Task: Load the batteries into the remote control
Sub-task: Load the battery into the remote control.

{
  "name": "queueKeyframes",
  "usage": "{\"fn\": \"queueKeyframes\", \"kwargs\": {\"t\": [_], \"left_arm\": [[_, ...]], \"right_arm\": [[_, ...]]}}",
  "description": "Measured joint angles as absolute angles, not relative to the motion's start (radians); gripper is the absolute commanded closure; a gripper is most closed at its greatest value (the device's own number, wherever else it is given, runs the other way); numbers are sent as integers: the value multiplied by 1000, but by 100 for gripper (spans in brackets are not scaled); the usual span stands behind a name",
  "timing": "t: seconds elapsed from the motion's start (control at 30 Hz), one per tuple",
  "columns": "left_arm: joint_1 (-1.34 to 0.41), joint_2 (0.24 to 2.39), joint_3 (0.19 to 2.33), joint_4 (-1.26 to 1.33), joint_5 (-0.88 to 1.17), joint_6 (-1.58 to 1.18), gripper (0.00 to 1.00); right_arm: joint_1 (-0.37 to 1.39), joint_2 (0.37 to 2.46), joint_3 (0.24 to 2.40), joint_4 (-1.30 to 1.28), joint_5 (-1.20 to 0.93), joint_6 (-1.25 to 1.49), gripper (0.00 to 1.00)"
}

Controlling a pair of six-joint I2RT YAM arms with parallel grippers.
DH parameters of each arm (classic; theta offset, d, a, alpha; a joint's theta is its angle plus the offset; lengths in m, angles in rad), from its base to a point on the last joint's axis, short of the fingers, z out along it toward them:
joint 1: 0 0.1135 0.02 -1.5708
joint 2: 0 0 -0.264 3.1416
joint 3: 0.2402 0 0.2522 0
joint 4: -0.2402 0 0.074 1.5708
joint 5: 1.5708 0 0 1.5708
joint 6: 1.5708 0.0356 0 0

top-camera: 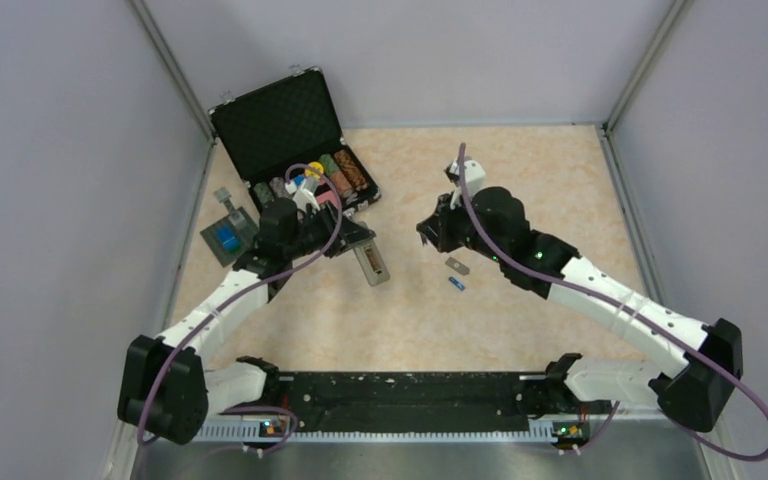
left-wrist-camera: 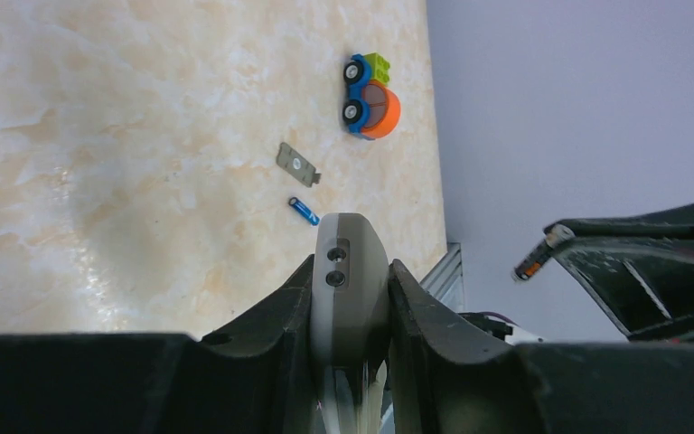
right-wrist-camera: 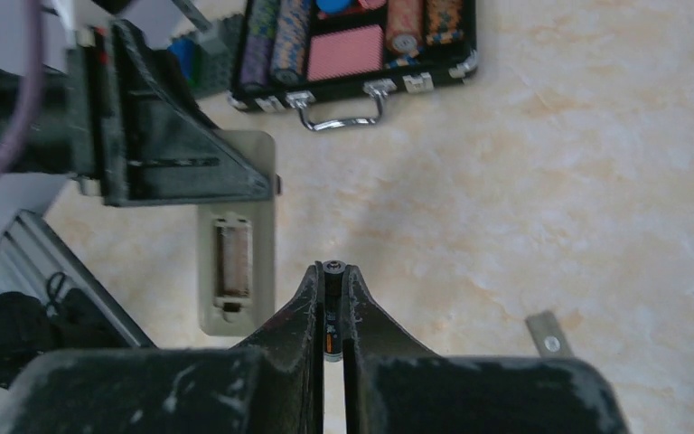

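Observation:
My left gripper is shut on the remote control, gripping it by its front and back faces above the table. The remote's greyish back faces up with the battery compartment open. My right gripper is shut on the dark grey battery, which lies lengthwise between the fingers. It hovers to the right of the remote, a short gap apart. The blue battery lies on the table below my right gripper. The small grey compartment cover lies beside it.
An open black case with chips and cards stands at the back left. A grey square plate with a blue block lies left of my left gripper. A block toy car sits beyond the cover.

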State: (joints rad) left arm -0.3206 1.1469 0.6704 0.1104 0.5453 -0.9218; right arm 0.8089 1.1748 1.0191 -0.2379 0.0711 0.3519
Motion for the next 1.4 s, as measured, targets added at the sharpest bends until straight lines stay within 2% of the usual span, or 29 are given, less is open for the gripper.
{"fn": "queueKeyframes", "kwargs": {"t": [0.27,0.5,0.83,1.4], "left_arm": [[-353,1183,719,136,553,-971,100],[-355,1182,724,150,549,-992,100],[-355,1166,724,211,555,-1023,100],[-356,1156,722,225,579,-1034,100]], "right_arm": [[816,1138,1008,-107,-56,427,100],[877,1198,1008,-23,-95,450,100],[946,1256,974,72,-33,433,100],[950,1256,896,202,35,370,100]]}}
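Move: The battery compartment in the remote lies some 10 cm left of the right hand, about 3 cm nearer the base and 7 cm below. From the right hand, the blue battery on the table is about 8 cm right, level fore and aft, the battery cover 8 cm right and 4 cm ahead, both some 23 cm down. From the left hand, the held battery is roughly 12 cm right, 2 cm back and 6 cm higher. Leftwards and a little back, the right hand carries its pinched battery about 8 cm towards the open compartment, rising first, then sinking some 3 cm and easing slightly forward, its fingers swinging left and levelling out. The left hand keeps hold of the remote and lifts it some 4.5 cm, shifting right to meet the battery. Contact with the compartment can't be made out. ##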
